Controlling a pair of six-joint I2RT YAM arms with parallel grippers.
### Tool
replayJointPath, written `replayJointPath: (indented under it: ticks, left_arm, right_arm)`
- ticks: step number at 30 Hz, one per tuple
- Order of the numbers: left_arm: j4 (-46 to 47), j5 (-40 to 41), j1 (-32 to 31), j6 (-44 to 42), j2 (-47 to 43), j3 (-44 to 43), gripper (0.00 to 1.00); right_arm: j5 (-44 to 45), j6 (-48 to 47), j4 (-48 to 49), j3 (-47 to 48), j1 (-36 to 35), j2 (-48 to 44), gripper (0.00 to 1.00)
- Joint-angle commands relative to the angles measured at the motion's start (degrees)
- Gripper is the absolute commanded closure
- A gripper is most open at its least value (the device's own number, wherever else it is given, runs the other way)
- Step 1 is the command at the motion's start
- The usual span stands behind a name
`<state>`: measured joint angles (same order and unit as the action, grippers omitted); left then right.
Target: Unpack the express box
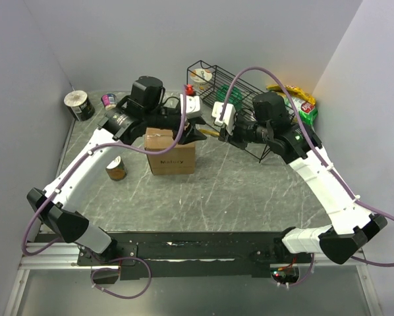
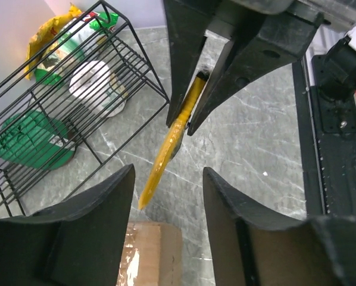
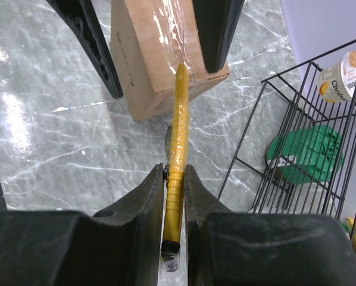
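The express box (image 1: 170, 153) is a brown carton with clear tape on top, standing mid-table; it also shows in the wrist views (image 2: 157, 253) (image 3: 148, 56). My right gripper (image 3: 174, 174) is shut on a yellow pen-like cutter (image 3: 179, 119) whose tip is in the air, well above the taped top near the box's edge. Seen from above, the right gripper (image 1: 218, 133) sits just right of the box. My left gripper (image 2: 168, 173) hangs open over that same box end. Its fingers (image 3: 89, 42) are apart, well above the box, with the cutter's tip (image 2: 147, 199) between them, touching neither.
A black wire rack (image 1: 231, 92) stands behind the right gripper, with a green packet (image 3: 306, 156) and a yogurt cup (image 3: 344, 77) in it. A small can (image 1: 116, 169) sits left of the box. A tin (image 1: 80, 105) stands far left, snack bags (image 1: 299, 99) far right.
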<state>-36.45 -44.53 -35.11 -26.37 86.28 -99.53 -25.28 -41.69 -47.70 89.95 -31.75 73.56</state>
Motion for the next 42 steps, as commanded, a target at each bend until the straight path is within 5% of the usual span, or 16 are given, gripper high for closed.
replayJointPath:
  ticks: [1, 10, 13, 17, 21, 22, 24, 25, 27, 31, 36, 42]
  left_arm:
    - [-0.6, 2.4, -1.7, -4.9, 0.6, 1.0, 0.47]
    - [0.6, 5.8, -2.9, -6.7, 0.0, 4.2, 0.59]
    - [1.2, 7.3, -3.2, -7.4, 0.3, 4.6, 0.67]
    - [1.2, 5.6, -3.3, -6.2, 1.2, 4.1, 0.98]
    - [1.2, -0.2, -3.3, -4.6, 1.6, 4.1, 0.99]
    - [1.1, -1.2, -3.2, -4.1, 1.6, 4.4, 0.99]
    - [3.3, -3.8, -2.5, -1.1, 1.1, 5.5, 0.99]
    - [4.6, -6.4, -1.5, 0.3, 0.8, 6.8, 0.99]
    - [9.4, -8.9, -0.2, 6.1, 0.2, 7.9, 0.99]
    - [23.7, -17.2, 5.0, 21.9, -0.4, 11.9, 0.99]
    - [36.0, -24.3, 5.4, 38.8, 1.2, 12.9, 0.99]
    - [42.2, -25.2, 5.3, 42.5, 2.4, 13.9, 0.99]
  right_arm:
    - [-2.0, -0.5, 0.1, 2.7, -0.6, -1.5, 1.00]
    - [-5.0, 1.0, -0.6, 3.0, -0.6, -2.4, 1.00]
    - [-6.4, 0.9, -1.3, 3.4, -0.7, -2.5, 1.00]
    - [-8.2, 0.4, -2.0, 2.9, -0.6, -2.9, 1.00]
    - [-8.5, 0.5, -1.0, 0.1, -0.3, -4.3, 1.00]
    - [-8.5, 1.7, 0.0, -0.4, 0.2, -4.7, 0.96]
    - [-12.6, 7.1, 3.3, -1.4, 5.0, -6.7, 0.64]
    - [-15.3, 9.6, 4.8, -1.9, 7.2, -8.0, 0.40]
    - [-22.2, 16.4, 7.5, -2.4, 13.1, -8.7, 0.29]
    - [-34.9, 22.6, 2.6, 1.4, 19.7, -5.5, 0.25]
    - [-39.8, 24.9, 1.8, 2.3, 20.9, -4.0, 0.21]
    - [-38.4, 29.7, 12.3, -1.6, 20.7, -4.9, 0.21]
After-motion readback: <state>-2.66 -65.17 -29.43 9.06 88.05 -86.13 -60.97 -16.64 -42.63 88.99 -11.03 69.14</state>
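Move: Held up over the worktop in the right fingers, the yellow cutter has its middle about 5 cm right of the left hand, 1 cm ahead and 4 cm below; it lies some 4 cm left of the right hand, 2 cm ahead and 2 cm below. From the left hand, the express box stands roughly 11 cm ahead, 9 cm left and 28 cm below; the wire rack about 24 cm ahead, 15 cm right, similarly low. Sinking about 4 cm, the left hand closes its half-open fingers and pinches the free end of the cutter, which the right hand keeps gripped while easing 2–3 cm back. The right fingers then open wide and let go, that hand withdrawing up 5–6 cm and to the right; the left rises again some 4 cm, still pinching, its fingers tilting up by roughly 25 degrees overall. ##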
